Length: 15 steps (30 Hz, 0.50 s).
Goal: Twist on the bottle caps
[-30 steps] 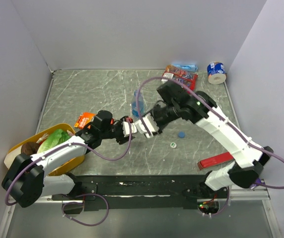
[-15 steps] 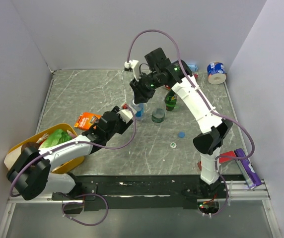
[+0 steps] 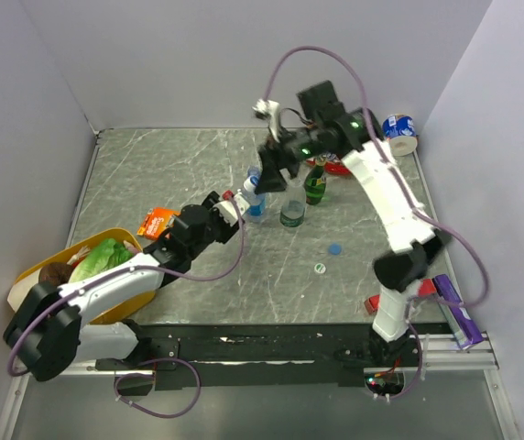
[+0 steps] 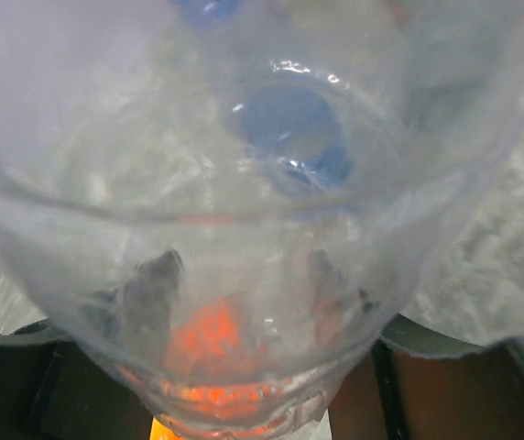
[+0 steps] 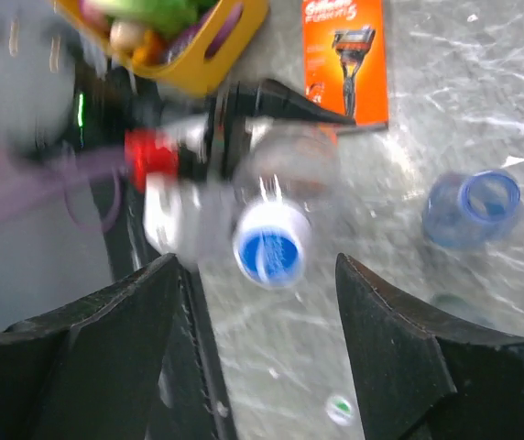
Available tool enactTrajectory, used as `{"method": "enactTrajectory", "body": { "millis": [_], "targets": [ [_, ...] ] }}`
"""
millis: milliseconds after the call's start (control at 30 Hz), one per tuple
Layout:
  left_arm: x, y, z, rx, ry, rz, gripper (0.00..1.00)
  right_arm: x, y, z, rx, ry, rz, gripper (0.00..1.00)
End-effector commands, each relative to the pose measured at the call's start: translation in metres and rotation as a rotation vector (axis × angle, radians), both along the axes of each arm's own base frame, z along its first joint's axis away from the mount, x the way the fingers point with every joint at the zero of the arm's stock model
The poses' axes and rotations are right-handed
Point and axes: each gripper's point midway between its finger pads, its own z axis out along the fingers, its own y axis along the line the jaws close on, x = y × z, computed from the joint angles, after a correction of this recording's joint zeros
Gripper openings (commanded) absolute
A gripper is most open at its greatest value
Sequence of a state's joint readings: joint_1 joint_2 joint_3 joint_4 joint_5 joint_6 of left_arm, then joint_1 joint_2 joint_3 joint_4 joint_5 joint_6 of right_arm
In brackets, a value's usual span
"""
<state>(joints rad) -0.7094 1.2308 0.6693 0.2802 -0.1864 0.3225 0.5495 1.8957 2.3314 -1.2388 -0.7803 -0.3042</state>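
The clear water bottle [image 3: 256, 198] stands upright mid-table, held near its base by my left gripper [image 3: 239, 203]. In the left wrist view the bottle [image 4: 244, 183] fills the frame, and the gripper [image 4: 239, 289] shows blurred through the plastic, one finger on each side. A blue-and-white cap [image 5: 271, 246] sits on the bottle's neck. My right gripper [image 3: 272, 171] hovers just above it, open and empty [image 5: 255, 268]. The dark green bottle [image 3: 314, 186] stands to the right. A plain blue cap [image 3: 334, 248] and a green-rimmed cap [image 3: 320, 268] lie on the table.
A short dark transparent cup [image 3: 291, 214] stands beside the bottles. An orange razor box [image 3: 158, 221] and a yellow basket [image 3: 33, 273] of produce are on the left. A blue-and-white can [image 3: 398, 134] and a red packet [image 3: 337, 166] are at the back right.
My right arm rose from low near the left gripper to above the clear bottle's top, then shifted slightly right. My left gripper moved up to the bottle and closed on it.
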Motion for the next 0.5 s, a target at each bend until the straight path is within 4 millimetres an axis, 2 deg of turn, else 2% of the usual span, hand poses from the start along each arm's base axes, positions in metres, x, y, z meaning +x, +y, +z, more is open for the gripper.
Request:
{"method": "enactTrajectory", "body": {
  "millis": [0,33,67,100,133,167,233,467],
  "targets": [
    [-0.033,-0.022,0.008,0.010,-0.022,-0.287,0.01,-0.055,-0.028,0.030,0.034,-0.489,0.336,0.76],
    [-0.045,-0.032,0.007,0.030,-0.031,-0.404,0.01,-0.063,-0.037,0.037,0.009,-0.654,0.387,0.76],
    [-0.053,-0.036,0.009,0.048,-0.038,-0.464,0.01,-0.061,-0.036,0.018,-0.021,-0.699,0.416,0.77],
    [-0.060,-0.035,0.002,0.078,-0.018,-0.505,0.01,-0.062,-0.037,0.013,-0.059,-0.767,0.435,0.77],
    [-0.068,-0.041,0.002,0.093,-0.031,-0.582,0.01,-0.067,-0.039,0.020,-0.062,-0.872,0.464,0.77],
    [-0.071,-0.042,0.002,0.104,-0.033,-0.606,0.01,-0.067,-0.037,0.011,-0.072,-0.900,0.483,0.76],
    [-0.076,-0.044,-0.003,0.126,-0.021,-0.646,0.01,-0.074,-0.034,0.012,-0.083,-0.986,0.533,0.75],
    [-0.079,-0.052,0.002,0.129,-0.037,-0.704,0.01,-0.092,-0.023,-0.012,-0.117,-1.058,0.688,0.70]
  ]
}}
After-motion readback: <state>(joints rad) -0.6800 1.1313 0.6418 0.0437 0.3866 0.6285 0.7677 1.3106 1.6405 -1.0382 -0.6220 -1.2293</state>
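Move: The blue-and-white cap, already on the clear bottle that the left hand holds, sits about 5 cm to the right hand's left and 3 cm lower, straight in line with its open fingers. The standing blue-label bottle is some 7 cm ahead of the right hand, 4 cm left and 20 cm down; the green-label bottle is about 6 cm ahead, 5 cm right and equally low. From the left hand the cap is some 6 cm right, 9 cm up and 1 cm ahead. Fingers already wide open and clear of the cap, the right hand swings back about 10 cm and a little to its right, away from the blue-label bottle, while rolling some 60 degrees about its own finger line, counter-clockwise as seen from behind the hand looking at the cap. The left hand keeps its grip on the clear bottle and carries it back alongside, about 8 cm, also some way right and slightly down, turning about 35 degrees clockwise so that the cap stays in front of the right fingers. ##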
